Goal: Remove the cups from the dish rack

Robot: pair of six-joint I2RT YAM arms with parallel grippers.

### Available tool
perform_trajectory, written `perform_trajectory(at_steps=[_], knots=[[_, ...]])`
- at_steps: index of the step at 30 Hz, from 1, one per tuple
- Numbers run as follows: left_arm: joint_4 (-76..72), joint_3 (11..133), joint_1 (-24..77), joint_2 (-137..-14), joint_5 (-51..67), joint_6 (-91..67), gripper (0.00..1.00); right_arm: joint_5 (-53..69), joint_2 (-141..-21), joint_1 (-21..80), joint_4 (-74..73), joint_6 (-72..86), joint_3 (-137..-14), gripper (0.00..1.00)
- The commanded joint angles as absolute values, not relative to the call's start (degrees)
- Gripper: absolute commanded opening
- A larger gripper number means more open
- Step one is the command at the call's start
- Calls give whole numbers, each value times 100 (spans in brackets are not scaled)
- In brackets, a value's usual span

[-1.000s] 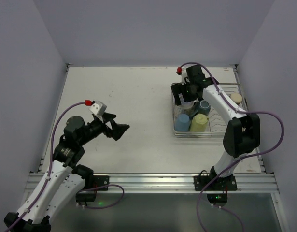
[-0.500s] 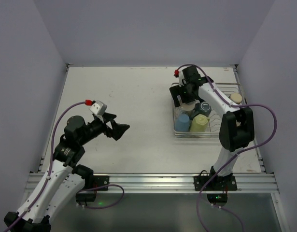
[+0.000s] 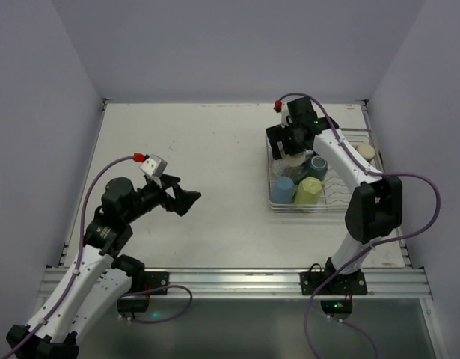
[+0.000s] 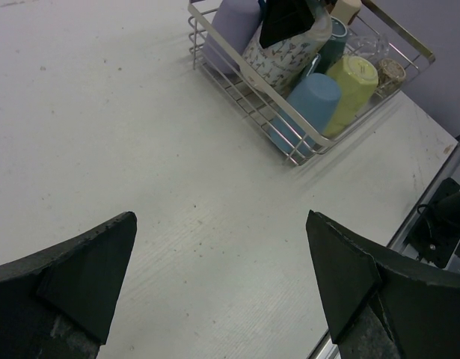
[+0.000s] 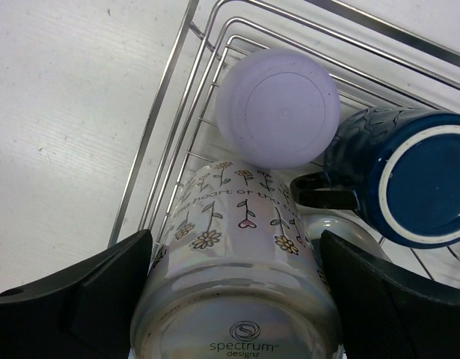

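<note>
The dish rack (image 3: pixel 319 209) stands at the table's right. It holds a light blue cup (image 3: pixel 283 190), a yellow-green cup (image 3: pixel 308 191), a navy mug (image 3: pixel 317 164) and a cream cup (image 3: pixel 366 152). My right gripper (image 3: pixel 289 144) is at the rack's far left corner. In the right wrist view its fingers (image 5: pixel 102 299) press both sides of a white flower-printed mug (image 5: pixel 244 284), shut on it. A lavender cup (image 5: pixel 278 108) and the navy mug (image 5: pixel 416 179) lie just beyond. My left gripper (image 3: pixel 186 200) is open and empty above bare table (image 4: pixel 221 224), far left of the rack (image 4: pixel 237 71).
Grey walls close the table on the left, back and right. A metal rail (image 3: pixel 237 280) runs along the near edge. The rack sits close to the right wall. White tabletop (image 3: pixel 192 149) spreads between the two arms.
My right gripper has shifted slightly over the rack's far left corner, staying around the flower-printed mug. The left arm has barely moved.
</note>
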State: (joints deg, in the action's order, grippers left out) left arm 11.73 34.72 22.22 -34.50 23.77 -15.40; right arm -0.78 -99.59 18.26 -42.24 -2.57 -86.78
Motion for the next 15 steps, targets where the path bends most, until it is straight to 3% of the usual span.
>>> perform_trajectory(at_steps=[1, 7, 15], knots=[[1195, 3709, 2250, -3472, 2347, -1503, 100, -158, -9466, 1811, -3991, -308, -8903, 41], [924, 3709, 2241, -3656, 2513, -2170, 100, -35, -9018, 1811, -3911, -35, -8851, 40], [-1237, 3367, 2259, -4429, 3638, -3953, 100, 272, -8324, 1758, -3630, 536, -8728, 32]])
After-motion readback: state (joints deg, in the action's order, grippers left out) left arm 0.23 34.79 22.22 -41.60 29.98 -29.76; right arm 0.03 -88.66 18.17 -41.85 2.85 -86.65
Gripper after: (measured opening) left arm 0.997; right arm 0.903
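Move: The right hand already holds the flowered cup, its middle about 1 cm ahead of and 2 cm below the finger pads. From that hand the purple cup stands some 8 cm ahead and 1 cm left, the navy mug 7 cm ahead and 9 cm right, the blue cup about 11 cm back and 3 cm left, all roughly 6 cm lower. From the open left hand the flowered cup is some 20 cm ahead, 35 cm right and 11 cm lower. Right hand raises the held flowered cup some 8 cm out of the rack; open left hand swings right. ##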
